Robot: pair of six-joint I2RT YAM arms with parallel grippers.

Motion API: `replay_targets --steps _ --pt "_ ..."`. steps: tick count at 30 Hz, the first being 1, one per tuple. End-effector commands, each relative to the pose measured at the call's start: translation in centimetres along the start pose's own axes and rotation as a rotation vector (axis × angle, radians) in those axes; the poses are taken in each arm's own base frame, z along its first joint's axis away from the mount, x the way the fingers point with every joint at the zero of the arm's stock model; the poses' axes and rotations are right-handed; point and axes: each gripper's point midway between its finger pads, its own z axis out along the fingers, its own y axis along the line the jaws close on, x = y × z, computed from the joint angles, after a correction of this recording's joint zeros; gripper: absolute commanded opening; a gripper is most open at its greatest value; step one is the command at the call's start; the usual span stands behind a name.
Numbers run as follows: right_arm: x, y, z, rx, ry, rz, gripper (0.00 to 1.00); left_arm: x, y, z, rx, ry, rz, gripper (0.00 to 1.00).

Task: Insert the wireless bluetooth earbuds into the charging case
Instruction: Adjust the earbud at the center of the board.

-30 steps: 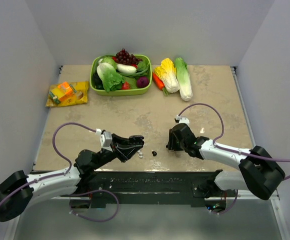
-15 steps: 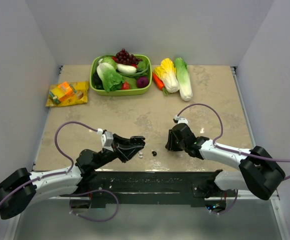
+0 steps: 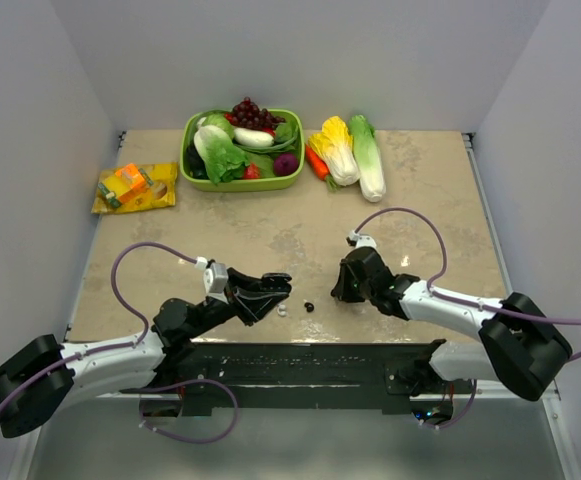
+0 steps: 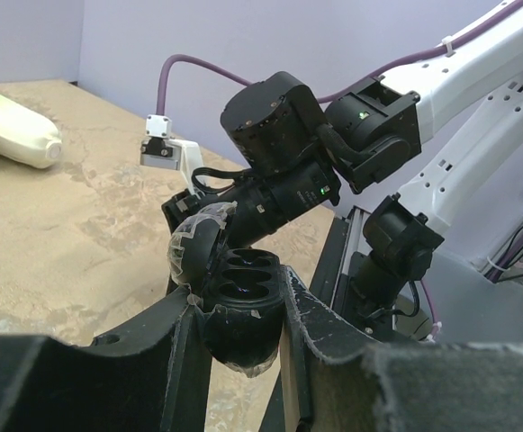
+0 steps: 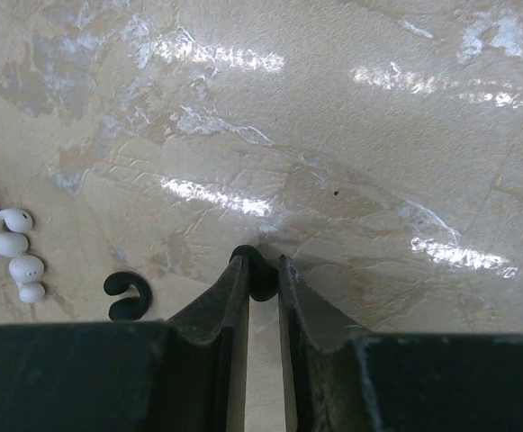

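Observation:
My left gripper (image 3: 270,287) is shut on the black charging case (image 4: 243,281), whose lid stands open over empty sockets; it hangs well above the table's near edge. My right gripper (image 5: 259,266) is down on the table, and its fingers press both sides of a small black earbud (image 5: 262,281). A second black earbud (image 5: 128,297) lies to its left, also seen from above (image 3: 309,306). Two white earbuds (image 5: 13,236) lie further left, between the two grippers (image 3: 283,310). The right gripper (image 3: 338,292) sits right of these buds.
A green basket (image 3: 242,185) of vegetables stands at the back, with cabbages and a carrot (image 3: 350,152) to its right. A yellow snack packet (image 3: 135,187) lies at the far left. The right arm (image 4: 279,117) fills the left wrist view close ahead.
The right gripper's fingers have come together onto the black earbud. The left gripper with the case has crept slightly to the right.

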Motion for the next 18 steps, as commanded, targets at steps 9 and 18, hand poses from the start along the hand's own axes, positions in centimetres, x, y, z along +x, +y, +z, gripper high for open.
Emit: replay_targets --steps 9,18 --pt "-4.1 4.6 -4.4 -0.286 -0.214 0.273 0.0 -0.3 -0.3 -1.0 0.009 -0.042 0.008 0.0" --pt "-2.8 4.6 -1.9 -0.303 -0.18 0.496 0.0 -0.1 0.1 -1.4 -0.011 -0.056 -0.009 0.0"
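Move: The right fingers already pinch a black earbud down at the table. The open black charging case, held in the left hand's fingers, lies about 12 cm to the right hand's left, roughly 8 cm back and some 19 cm higher. At the right hand's own level, the other black earbud lies 6 cm left and 3 cm back, and the white earbuds 12 cm left and 3 cm back. The right hand lifts the pinched earbud about 5 cm, drifting left towards the case and rolling some 25 degrees. ##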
